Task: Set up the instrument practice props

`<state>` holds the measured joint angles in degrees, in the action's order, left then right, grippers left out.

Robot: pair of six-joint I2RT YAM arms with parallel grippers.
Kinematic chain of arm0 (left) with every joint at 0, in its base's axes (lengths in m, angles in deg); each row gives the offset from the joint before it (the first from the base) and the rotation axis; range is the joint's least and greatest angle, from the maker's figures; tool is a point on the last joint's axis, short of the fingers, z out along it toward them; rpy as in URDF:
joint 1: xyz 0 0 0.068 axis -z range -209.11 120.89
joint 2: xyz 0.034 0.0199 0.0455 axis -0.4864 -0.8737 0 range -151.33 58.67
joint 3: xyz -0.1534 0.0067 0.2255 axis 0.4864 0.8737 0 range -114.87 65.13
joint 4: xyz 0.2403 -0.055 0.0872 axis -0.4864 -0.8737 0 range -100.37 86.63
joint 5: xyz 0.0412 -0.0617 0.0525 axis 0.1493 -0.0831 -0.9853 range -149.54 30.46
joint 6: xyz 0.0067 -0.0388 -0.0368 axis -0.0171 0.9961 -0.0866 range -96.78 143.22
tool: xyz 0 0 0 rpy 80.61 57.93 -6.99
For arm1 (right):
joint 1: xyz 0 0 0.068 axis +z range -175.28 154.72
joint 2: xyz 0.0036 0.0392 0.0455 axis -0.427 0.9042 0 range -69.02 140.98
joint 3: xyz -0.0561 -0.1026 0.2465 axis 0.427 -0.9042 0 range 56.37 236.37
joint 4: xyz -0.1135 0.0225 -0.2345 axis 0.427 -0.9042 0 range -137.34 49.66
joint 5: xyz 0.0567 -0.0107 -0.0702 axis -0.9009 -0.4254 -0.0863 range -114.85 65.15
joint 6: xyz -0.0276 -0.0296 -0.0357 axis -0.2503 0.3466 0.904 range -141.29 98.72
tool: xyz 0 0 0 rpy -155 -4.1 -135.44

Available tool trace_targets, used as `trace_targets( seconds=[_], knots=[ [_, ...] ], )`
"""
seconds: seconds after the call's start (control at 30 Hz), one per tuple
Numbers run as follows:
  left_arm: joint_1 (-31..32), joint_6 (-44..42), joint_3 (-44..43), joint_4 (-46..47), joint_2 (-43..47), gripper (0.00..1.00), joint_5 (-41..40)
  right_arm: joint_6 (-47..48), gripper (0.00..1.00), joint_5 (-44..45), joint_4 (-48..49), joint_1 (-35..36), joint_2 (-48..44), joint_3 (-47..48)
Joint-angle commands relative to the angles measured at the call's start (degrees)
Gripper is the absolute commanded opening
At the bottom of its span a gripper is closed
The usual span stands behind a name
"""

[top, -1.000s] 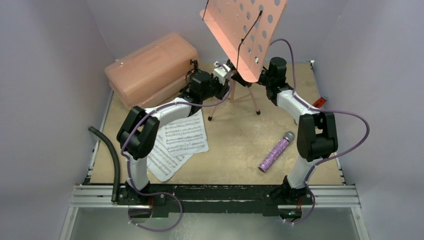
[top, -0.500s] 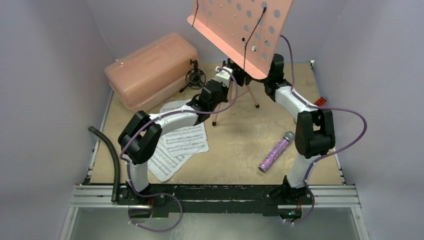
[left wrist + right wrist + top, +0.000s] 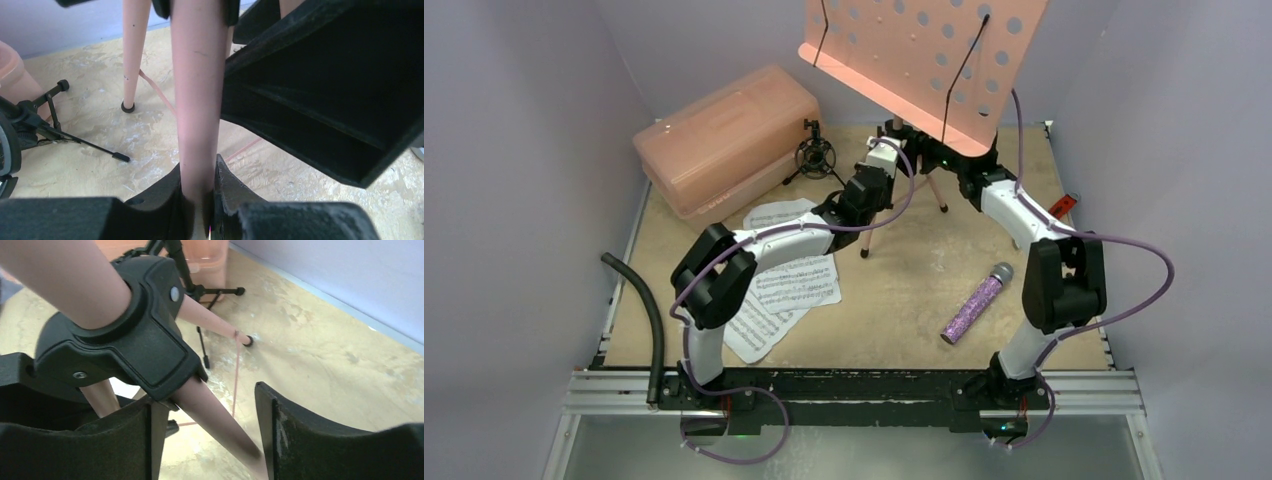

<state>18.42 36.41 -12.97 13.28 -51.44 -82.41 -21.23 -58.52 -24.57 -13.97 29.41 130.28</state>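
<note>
The pink music stand (image 3: pixel 914 60) stands at the back centre, its perforated desk tilted above both wrists. My left gripper (image 3: pixel 198 170) is shut on a pink tube of the stand (image 3: pixel 195 90) below its black hub; in the top view this left gripper (image 3: pixel 890 140) sits under the desk. My right gripper (image 3: pixel 205 405) is open, a stand leg (image 3: pixel 215 420) running loosely between its fingers beside the hub (image 3: pixel 125 335). Two sheet-music pages (image 3: pixel 789 275) lie left of centre. The purple microphone (image 3: pixel 975 303) lies on the right. The mini tripod (image 3: pixel 814 158) stands by the case.
A big pink plastic case (image 3: pixel 724 135) fills the back left corner. A black hose (image 3: pixel 646 310) curves along the left edge. A red-handled tool (image 3: pixel 1065 206) lies at the right edge. Walls close in on three sides.
The stand's desk has swung to the right and squarer to the camera. My left arm moved right with the tube in its grip. The right gripper's jaws have opened off the leg.
</note>
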Motion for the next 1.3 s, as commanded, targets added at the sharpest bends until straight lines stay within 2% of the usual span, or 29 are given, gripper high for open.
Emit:
trace_targets(
  seconds=[0.0, 0.03, 0.2, 0.27, 0.33, 0.37, 0.57, 0.7, 0.93, 1.13, 1.27],
  knots=[
    [3.16, 5.51, -4.53, -2.31, 0.09, 0.0, -3.51, -1.39, 0.67, 14.75, 1.38, -2.07, -3.87, -1.82],
    [3.38, 6.06, -5.27, -3.32, -0.33, 0.0, -4.43, -1.78, 0.71, 15.08, 1.57, -2.08, -4.62, -2.47],
    [3.57, 9.71, -7.7, -6.38, -1.8, 0.0, -7.85, -4.12, 0.75, 18.14, 0.78, -2.05, -8.47, -4.67],
    [3.6, 10.96, -8.02, -6.64, -2.16, 0.0, -8.19, -3.9, 0.81, 20.79, -0.15, -2.04, -10.59, -5.89],
    [3.58, 11.35, -8.19, -6.59, -2.46, 0.0, -7.74, -4.83, 0.95, 23.39, -0.62, -2.08, -13.26, -8.06],
    [3.57, 11.72, -8.29, -6.63, -2.53, 0.0, -7.67, -5.31, 0.97, 25.68, -0.82, -2.08, -14.72, -9.22],
    [3.55, 12.69, -7.5, -5.29, -2.53, 0.0, -6.93, -7.75, 0.98, 29.43, -3.16, -2.08, -24.63, -16.13],
    [3.59, 12.47, -6.03, -2.07, -1.78, 0.0, -5.61, -8.61, 0.98, 27.71, -1.39, -2.08, -32.04, -21.57],
    [3.59, 9.06, -3.56, 3.79, 0.13, 0.4, -1.26, -6.8, 0.98, 19.74, 7.86, -2.06, -41.04, -28.94],
    [3.59, 8.44, 1.44, 8.79, 4.33, 0.58, 2.16, -7.87, 0.98, 12.12, 15.42, -2.08, -37.35, -27.18],
    [3.54, 7.81, 3.05, 7.31, 6.65, 0.62, 3.87, -10.34, 0.98, 8.69, 22.92, -2.04, -33.07, -25.68]
  ],
)
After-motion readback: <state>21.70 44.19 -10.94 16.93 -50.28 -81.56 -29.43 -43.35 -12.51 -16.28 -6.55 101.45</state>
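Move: The left fingers still grip the tripod's near leg, right at their hand point; the black hub sits about 4 cm ahead of them, 1 cm right and 9 cm above, and the small microphone stand some 15 cm left, 4 cm ahead and 10 cm lower. The right fingers loosely straddle the tripod's middle tube at their hand point, with the hub about 3 cm left, 2 cm back and 3 cm higher; the near leg's gripped spot is some 6 cm back, 1 cm left and 7 cm lower. Keep the left grip on the near leg and ease it right and slightly back, about 2 cm, then hold. Meanwhile open the right gripper wide and draw it right off the middle tube, then back and up, about 12 cm back in all, turning clockwise before swinging partly back left. Finally open the left fingers around the leg and ease them right, back and up slightly. ##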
